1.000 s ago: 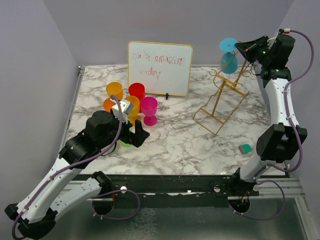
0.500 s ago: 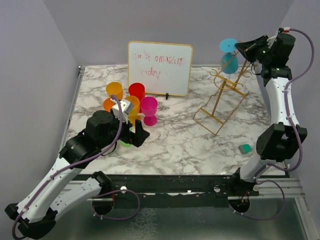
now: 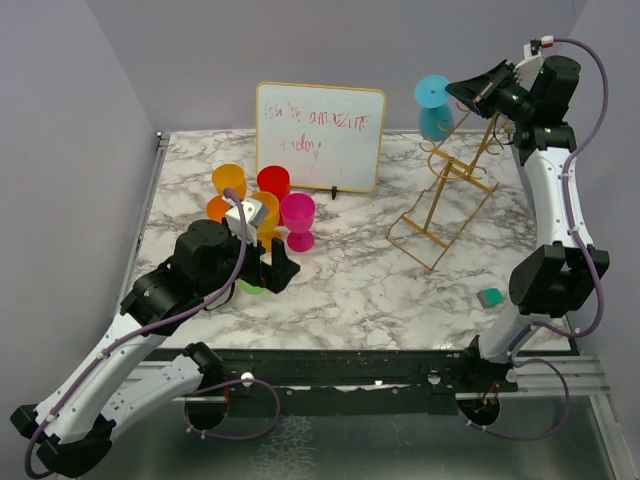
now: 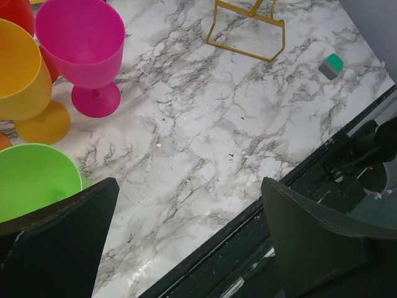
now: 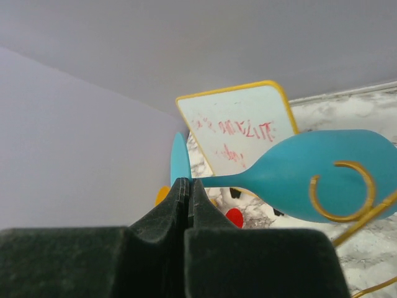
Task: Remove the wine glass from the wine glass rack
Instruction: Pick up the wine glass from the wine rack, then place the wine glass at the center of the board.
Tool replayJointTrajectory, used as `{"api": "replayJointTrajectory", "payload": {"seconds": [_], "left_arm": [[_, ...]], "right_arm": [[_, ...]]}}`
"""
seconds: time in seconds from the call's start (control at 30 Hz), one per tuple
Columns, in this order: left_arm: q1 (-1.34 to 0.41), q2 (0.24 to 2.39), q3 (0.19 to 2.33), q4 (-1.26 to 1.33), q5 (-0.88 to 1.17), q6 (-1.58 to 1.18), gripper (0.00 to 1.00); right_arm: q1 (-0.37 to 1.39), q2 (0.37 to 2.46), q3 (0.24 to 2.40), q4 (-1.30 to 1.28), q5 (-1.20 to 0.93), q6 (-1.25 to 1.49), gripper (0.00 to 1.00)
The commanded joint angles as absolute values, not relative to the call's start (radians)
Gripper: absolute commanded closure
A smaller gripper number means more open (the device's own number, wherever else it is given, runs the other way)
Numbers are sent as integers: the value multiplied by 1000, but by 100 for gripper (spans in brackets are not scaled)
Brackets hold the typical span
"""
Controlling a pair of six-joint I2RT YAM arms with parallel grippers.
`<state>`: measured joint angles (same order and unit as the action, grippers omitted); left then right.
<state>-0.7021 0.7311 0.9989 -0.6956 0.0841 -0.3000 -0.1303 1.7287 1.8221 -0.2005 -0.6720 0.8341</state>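
Observation:
My right gripper [image 3: 458,93] is shut on the stem of the teal wine glass [image 3: 435,108], held high with its round foot up and bowl down. It hangs just left of the upper end of the gold wire wine glass rack [image 3: 440,195]. In the right wrist view the pads [image 5: 180,192] pinch the stem by the foot, the wine glass bowl [image 5: 298,177] lies to the right, and a gold curl of the rack [image 5: 340,186] crosses it. Whether they touch I cannot tell. My left gripper [image 4: 189,186] stands open and empty beside the goblets.
A white dry-erase board [image 3: 320,135] stands at the back. Pink [image 3: 297,215], red [image 3: 273,182], orange and yellow goblets cluster at the left; a green one [image 4: 34,177] sits by my left finger. A small teal block [image 3: 489,297] lies near the right arm.
My right gripper has risen and moved left, carrying the teal wine glass away from the rack's top rails. The left arm has not moved.

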Motion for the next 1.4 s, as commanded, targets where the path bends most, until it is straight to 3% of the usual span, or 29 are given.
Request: {"api": "replayJointTrajectory", "payload": {"seconds": [0.0, 0.4, 0.97, 1.37], "left_arm": [[-701, 712, 1011, -684, 51, -322, 1], [-699, 680, 1038, -672, -21, -348, 1], [-701, 673, 1088, -591, -58, -411, 1], [-700, 655, 1094, -542, -28, -456, 1]], "right_arm": [[-81, 1762, 1890, -219, -826, 766, 99], [55, 1706, 1901, -336, -944, 572, 99], [174, 1379, 1562, -150, -1106, 573, 99], [230, 1225, 1394, -176, -1129, 538, 99]]}}
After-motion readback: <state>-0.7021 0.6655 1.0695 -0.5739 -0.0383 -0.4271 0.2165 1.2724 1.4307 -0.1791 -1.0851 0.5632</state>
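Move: The right hand holds the blue wine glass upside down by its stem, the bowl hanging just below. The rack's middle lies about 22 cm under this hand and 6 cm back. The pink glass, nearest of the standing glasses, is some 38 cm to its left, 11 cm back and 33 cm below; the green glass stands about 12 cm farther left and 12 cm nearer than the pink one. From the left hand, the pink glass is about 21 cm ahead, 3 cm right and 19 cm down. Leftward first, then mostly back, the right hand carries the blue glass away from the rack towards the standing glasses, some 23 cm back and 16 cm left at nearly the same height, slowing at the end. The wrist turns about 45 degrees counter-clockwise and tips the fingers up, and the pinch on the stem holds. The left hand, still open, rises about 7 cm. ##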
